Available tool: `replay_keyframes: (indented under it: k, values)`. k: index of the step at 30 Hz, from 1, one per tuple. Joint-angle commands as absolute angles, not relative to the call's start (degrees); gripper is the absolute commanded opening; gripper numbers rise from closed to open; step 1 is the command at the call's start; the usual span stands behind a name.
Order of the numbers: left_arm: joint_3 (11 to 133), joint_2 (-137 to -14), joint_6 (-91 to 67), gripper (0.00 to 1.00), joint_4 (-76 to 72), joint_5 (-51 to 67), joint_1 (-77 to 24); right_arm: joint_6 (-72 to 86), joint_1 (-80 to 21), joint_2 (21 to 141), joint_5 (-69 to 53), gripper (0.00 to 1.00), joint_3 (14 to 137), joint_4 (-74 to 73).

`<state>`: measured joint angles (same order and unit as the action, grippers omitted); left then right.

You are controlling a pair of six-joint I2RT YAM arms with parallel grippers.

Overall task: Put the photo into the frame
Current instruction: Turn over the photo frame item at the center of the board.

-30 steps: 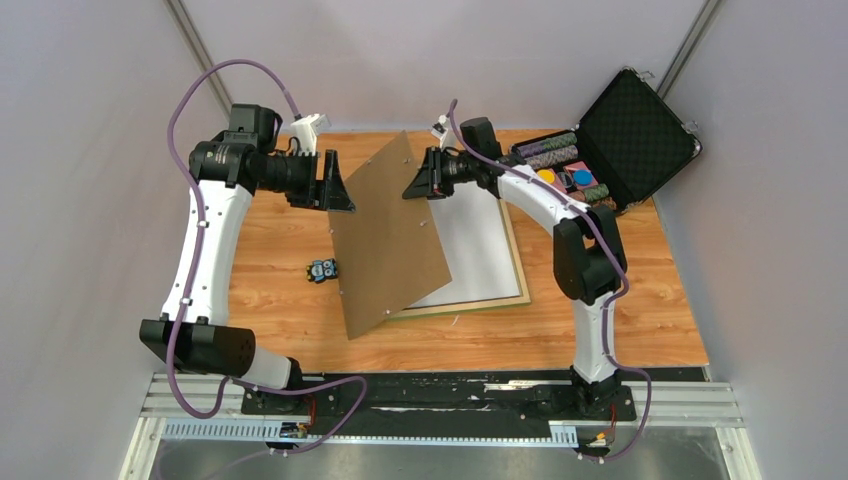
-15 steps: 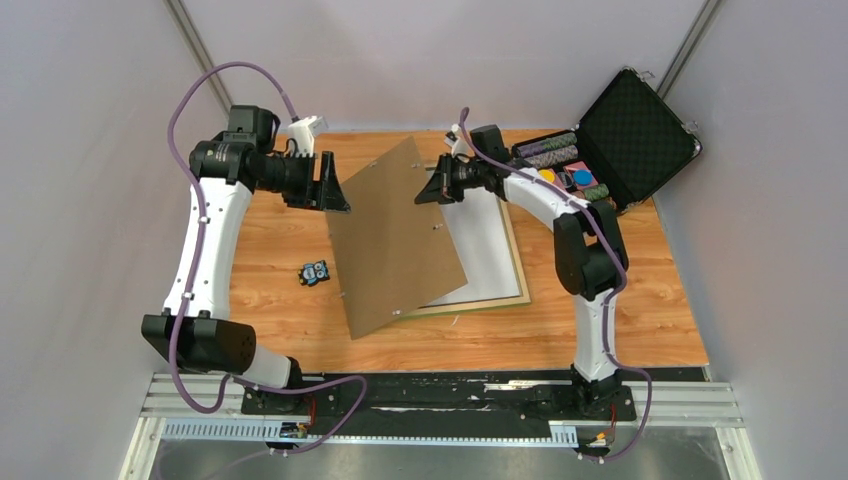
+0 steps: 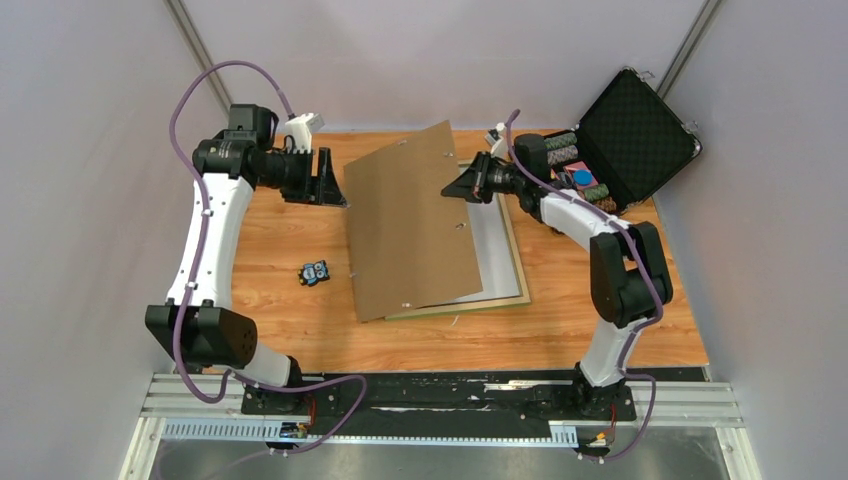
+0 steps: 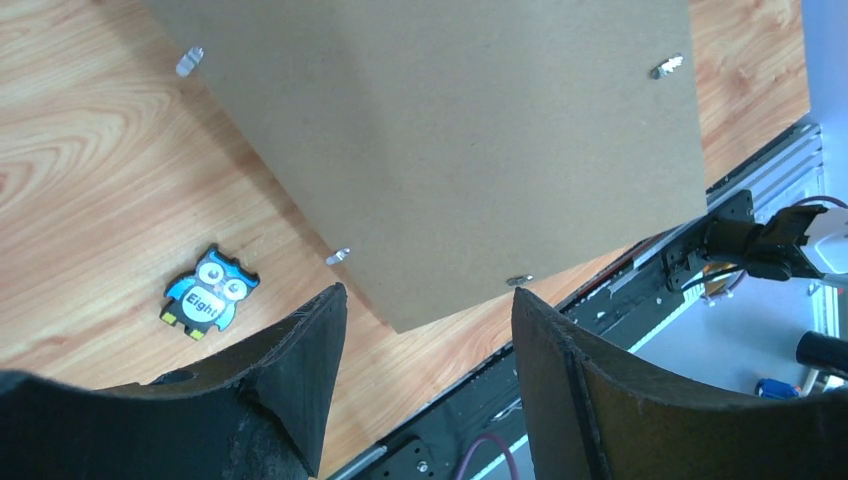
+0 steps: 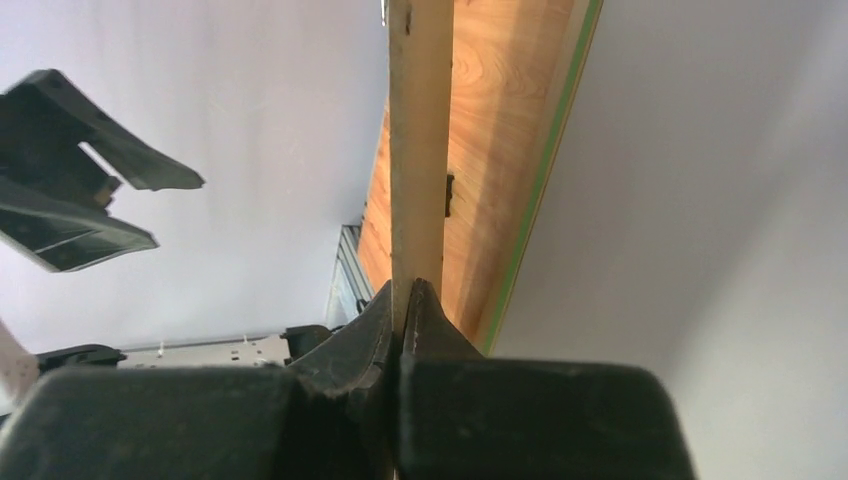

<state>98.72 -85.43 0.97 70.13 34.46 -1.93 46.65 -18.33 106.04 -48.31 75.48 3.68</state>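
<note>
The frame (image 3: 521,272) lies flat on the table, showing a green edge (image 5: 545,170). A white sheet (image 3: 492,250) lies inside its rails, and the photo's printed side is hidden. Over the frame's left part a plain brown backing board (image 3: 410,225) slants. My right gripper (image 3: 456,188) is shut on the board's right edge, seen edge-on (image 5: 420,150) between its jaws (image 5: 408,292). My left gripper (image 3: 335,182) stands open just off the board's far left corner, touching nothing. In the left wrist view it (image 4: 430,300) looks down past the board (image 4: 450,150).
A small blue owl tile (image 3: 317,271) (image 4: 210,292) lies on the wood left of the board. An open black case (image 3: 632,128) with chips stands at the back right. The metal rail (image 3: 440,400) runs along the table's near edge.
The right gripper has shut on the board's edge and drawn it right and back, over the frame. The left gripper stayed open, now apart from the board.
</note>
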Motion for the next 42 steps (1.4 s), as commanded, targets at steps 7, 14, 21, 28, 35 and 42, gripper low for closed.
replay_keyframes:
  k: [7, 14, 21, 28, 35, 42]
  values:
    - [97.16, -87.11, 0.36, 0.69, 64.17, 35.79, -1.31, 55.85, -11.99, 96.75, -51.41, 0.00, 68.13, 19.00]
    - [94.53, -89.44, 0.30, 0.69, 58.78, 37.05, -1.24, 56.66, -8.19, 94.54, -53.50, 0.00, 66.91, 20.13]
    - [97.55, -97.67, -3.59, 0.75, 50.55, 38.05, -1.36, 56.43, -6.16, 92.32, -54.96, 0.00, 65.79, 20.40]
    - [105.17, -109.02, -7.27, 0.81, 44.13, 39.42, -3.41, 56.39, -6.11, 91.09, -54.77, 0.00, 64.94, 20.56]
    - [110.71, -115.34, -8.25, 0.89, 37.28, 36.05, -6.84, 56.31, -6.20, 90.38, -54.24, 0.00, 63.87, 20.78]
    - [112.72, -119.18, -8.98, 0.94, 33.50, 34.43, -10.63, 56.28, -6.20, 89.84, -53.62, 0.00, 63.12, 21.09]
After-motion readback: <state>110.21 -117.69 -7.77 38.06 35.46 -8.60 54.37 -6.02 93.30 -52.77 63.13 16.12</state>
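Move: The brown board, held by its right edge in the right gripper, slants down to the left: from the left hand its far left corner is about 21 cm ahead, 2 cm right and 19 cm below; its middle is some 5 cm ahead, 15 cm right and 16 cm below. The owl figure lies level with that hand, 4 cm left, 28 cm down. From the right hand the frame's middle is almost straight beneath, roughly 18 cm down. Keep the right fingers shut on the board's right edge and carry it about 9 cm right and some 5 cm up over the frame, turning about 10 degrees clockwise, then hold it there. Meanwhile bring the left gripper forward about 19 cm, sinking some 9 cm and veering right late on, to the far part of the board's left edge, spreading its fingers wider. ##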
